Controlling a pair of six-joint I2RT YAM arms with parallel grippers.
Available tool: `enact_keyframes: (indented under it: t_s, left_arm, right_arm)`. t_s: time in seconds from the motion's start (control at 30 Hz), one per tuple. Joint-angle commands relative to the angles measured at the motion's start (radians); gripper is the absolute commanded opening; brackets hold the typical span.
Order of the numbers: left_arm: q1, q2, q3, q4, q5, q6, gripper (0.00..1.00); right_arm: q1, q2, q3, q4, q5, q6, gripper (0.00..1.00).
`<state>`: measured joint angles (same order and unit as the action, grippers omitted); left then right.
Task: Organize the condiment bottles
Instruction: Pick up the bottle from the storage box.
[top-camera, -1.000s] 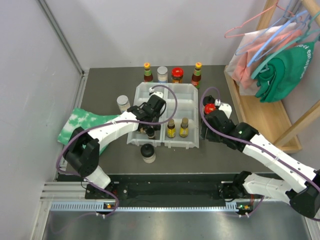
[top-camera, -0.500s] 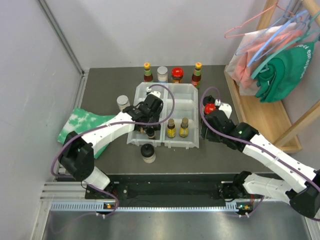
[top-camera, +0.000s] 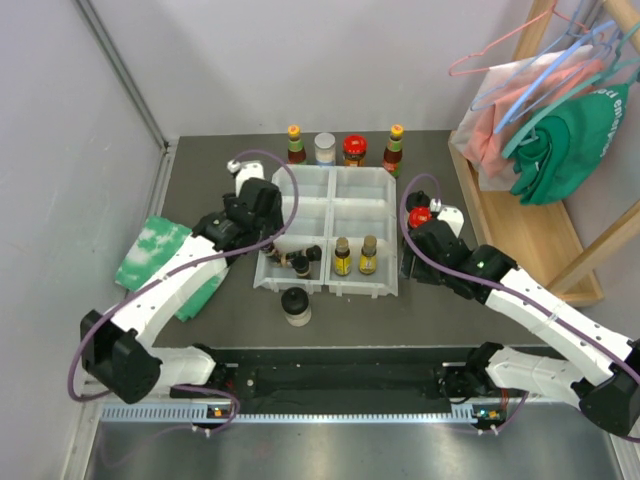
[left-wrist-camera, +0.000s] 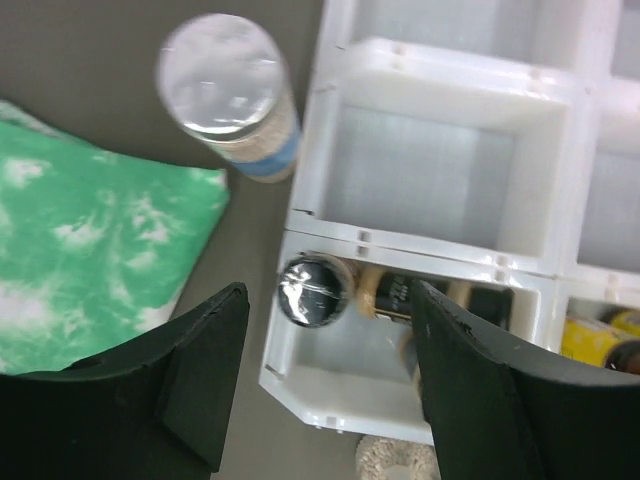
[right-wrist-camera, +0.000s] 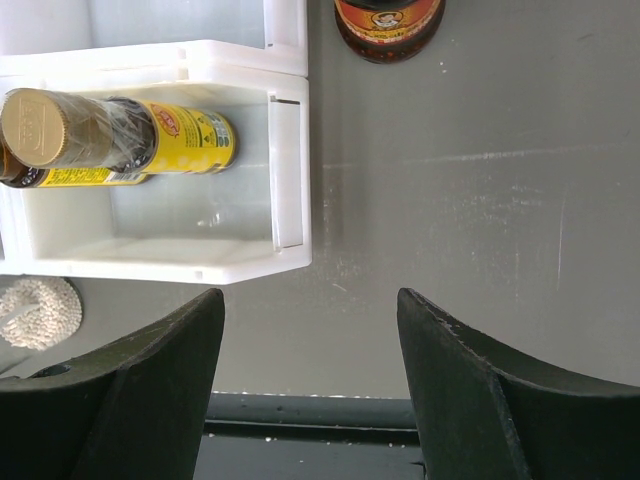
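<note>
The condiment bottles are spread about the white tray (top-camera: 330, 180). Two black-capped bottles (top-camera: 300, 262) lie in its front-left compartment, and one cap (left-wrist-camera: 314, 290) shows from above. Two yellow-labelled bottles (top-camera: 356, 257) (right-wrist-camera: 120, 135) stand in the front-right compartment. Several bottles (top-camera: 340, 148) line the table behind the tray. A clear pale-lidded jar (left-wrist-camera: 225, 90) stands left of the tray. My left gripper (top-camera: 258, 222) (left-wrist-camera: 329, 300) hangs open above the tray's left wall, holding nothing. My right gripper (top-camera: 410, 262) (right-wrist-camera: 310, 300) is open over bare table, near a red-lidded bottle (top-camera: 418, 214) (right-wrist-camera: 390, 20).
A green-white cloth (top-camera: 160, 255) (left-wrist-camera: 90, 250) lies left of the tray. A dark-capped jar (top-camera: 296, 306) stands just in front of the tray. A wooden rack (top-camera: 520, 210) with hangers and clothes stands at the right. A metal rail runs along the left wall.
My left gripper has opened, lifted away from the black-capped bottles in the front-left compartment, and drawn back left out of the tray. The right arm has stayed still.
</note>
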<state>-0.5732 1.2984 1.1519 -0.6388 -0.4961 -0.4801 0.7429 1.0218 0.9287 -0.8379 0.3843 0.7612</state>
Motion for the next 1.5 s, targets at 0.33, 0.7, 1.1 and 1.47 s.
enact_keyframes:
  t_s: [0.33,0.7,1.1,1.47]
  left_arm:
    - [0.114,-0.011,-0.138,0.068,0.14,-0.083,0.72]
    - [0.122,0.047,-0.172,0.113,0.16,-0.1,0.7]
    - [0.128,0.081,-0.19,0.166,0.178,-0.084,0.5]
    - [0.128,0.029,-0.121,0.107,0.194,-0.025,0.0]
  right_arm:
    - [-0.01,-0.022,-0.005,0.017,0.011,-0.005,0.69]
    - [-0.008,-0.026,-0.011,0.013,0.014,-0.003,0.69]
    - [-0.01,-0.035,-0.013,0.008,0.025,-0.007,0.69]
    - [-0.008,-0.049,-0.007,-0.003,0.036,-0.005,0.69]
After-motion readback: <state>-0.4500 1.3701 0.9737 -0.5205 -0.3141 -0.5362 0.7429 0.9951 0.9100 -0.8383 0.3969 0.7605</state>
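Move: The left hand hangs open over the storage box's front-left compartment; the black-capped bottle standing there has its middle about 12 cm below the fingers, some 1 cm to their left and level fore-and-aft. A bottle lying down is about 6 cm to the right of it, a second standing bottle 6 cm right of it and 3 cm nearer the base, and the silver-lidded jar some 8 cm ahead and 6 cm left of the hand. From the right hand the bottle lies about 30 cm left, 3 cm ahead and 10 cm down. The left hand finishes its swing of about 3 cm to the left, then goes almost straight down some 8 cm onto the black cap in the front-left compartment, easing slightly back to the right as its fingers tip about 10 degrees steeper. Slowing just at the cap, it draws the open fingers partly shut until both pads pinch the cap from its two sides, and it stays there holding on, with the grip effort plainly risen, not yet lifting. ##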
